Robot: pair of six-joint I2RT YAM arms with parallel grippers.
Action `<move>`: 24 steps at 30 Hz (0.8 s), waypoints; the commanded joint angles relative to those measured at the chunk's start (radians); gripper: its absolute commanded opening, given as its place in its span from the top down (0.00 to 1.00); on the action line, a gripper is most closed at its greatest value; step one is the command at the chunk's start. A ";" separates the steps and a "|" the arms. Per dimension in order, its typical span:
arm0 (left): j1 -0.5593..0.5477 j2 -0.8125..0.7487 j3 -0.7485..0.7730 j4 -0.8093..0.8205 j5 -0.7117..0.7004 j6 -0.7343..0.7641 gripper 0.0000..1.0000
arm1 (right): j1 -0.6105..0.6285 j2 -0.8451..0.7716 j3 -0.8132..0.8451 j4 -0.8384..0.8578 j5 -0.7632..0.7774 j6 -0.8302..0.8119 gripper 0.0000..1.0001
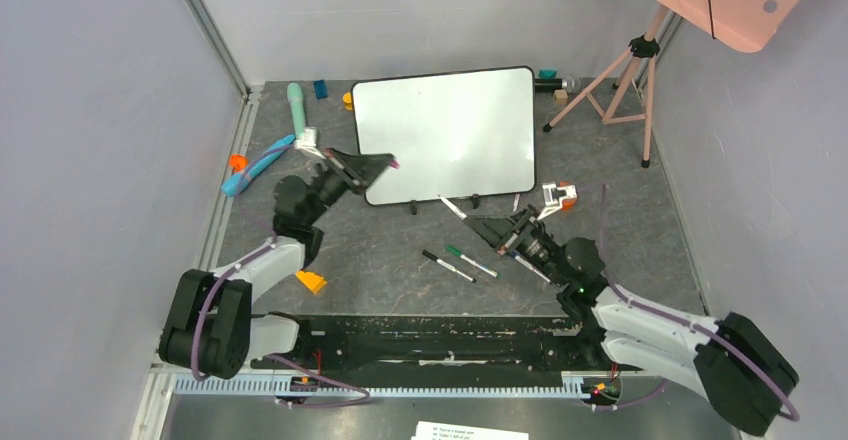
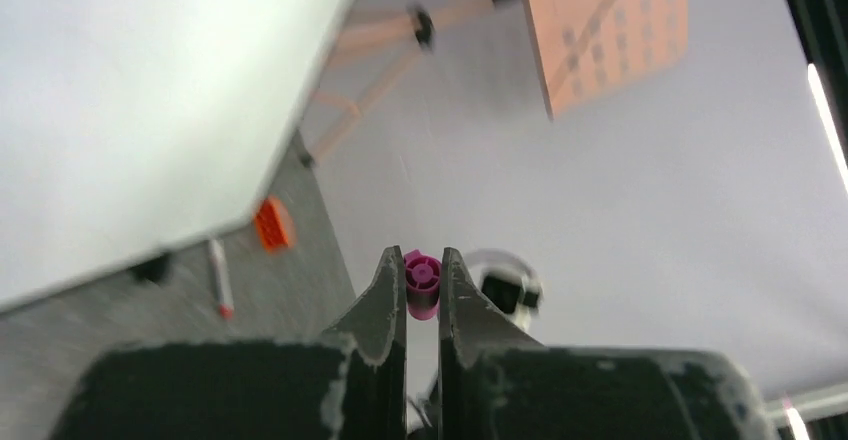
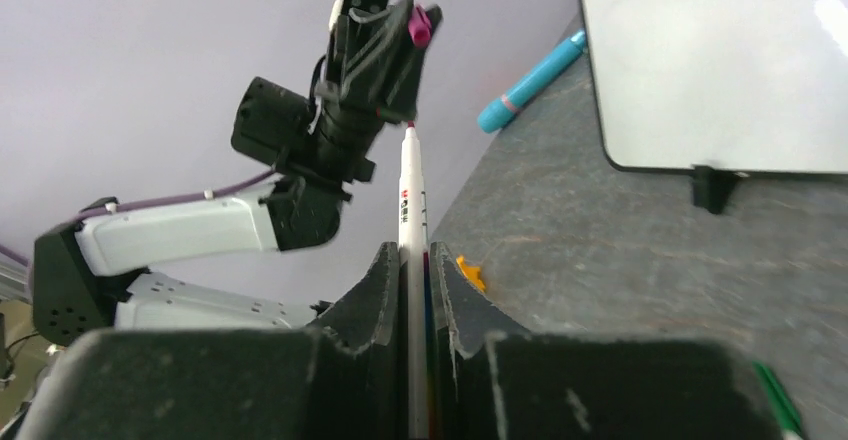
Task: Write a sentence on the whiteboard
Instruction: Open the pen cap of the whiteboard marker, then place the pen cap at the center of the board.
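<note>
The whiteboard [image 1: 445,135] lies in the middle of the table, a large glossy white panel with a thin black frame. Its face is bare white, and the sentence does not show in any view. My left gripper [image 1: 386,163] hovers at the board's lower left corner, shut on a magenta marker cap [image 2: 422,282]. My right gripper [image 1: 482,226] sits just below the board's near edge, shut on a white marker [image 3: 412,200]. The marker's uncapped tip points toward the left arm. The right wrist view shows the board [image 3: 720,60] at upper right.
A black-capped marker [image 1: 448,266] and a green-capped marker [image 1: 470,260] lie between the arms. A blue marker [image 1: 258,165], a mint tube [image 1: 297,105] and an orange wedge [image 1: 311,281] are on the left. A pink tripod [image 1: 620,75] stands at back right.
</note>
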 commanded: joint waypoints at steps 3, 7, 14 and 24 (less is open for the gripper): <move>0.274 -0.022 0.005 -0.056 0.113 -0.012 0.98 | -0.079 -0.278 -0.142 -0.231 0.001 -0.051 1.00; 0.218 -0.080 0.033 -0.298 0.090 0.167 0.98 | -0.104 -0.427 -0.082 -0.583 0.120 -0.225 1.00; -0.031 -0.255 0.074 -0.831 -0.234 0.604 0.98 | -0.104 -0.398 0.167 -1.049 0.371 -0.510 1.00; -0.133 -0.157 0.052 -0.998 -0.357 0.773 0.98 | -0.104 -0.215 0.399 -1.333 0.312 -0.568 1.00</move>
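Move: My right hand already holds the uncapped marker, and the whiteboard's middle is about 28 cm ahead, 2 cm left and 14 cm below. The black marker lies 3 cm ahead and 2 cm left, the green one 4 cm ahead and 3 cm right, both 24 cm below. My left hand keeps the magenta cap; bare table is 27 cm below, 3 cm back and 3 cm left. From it, the black marker is 6 cm back and 8 cm right. With the cap already off, I draw my hands apart. My right hand swings about 11 cm right, sinking and easing forward, and rolls and turns clockwise so the bare tip dips and faces the whiteboard's lower edge. My left hand whips forward-left, turns back, then sinks about 14 cm net towards the table, its fingers tipping down. Both grips stay shut. ##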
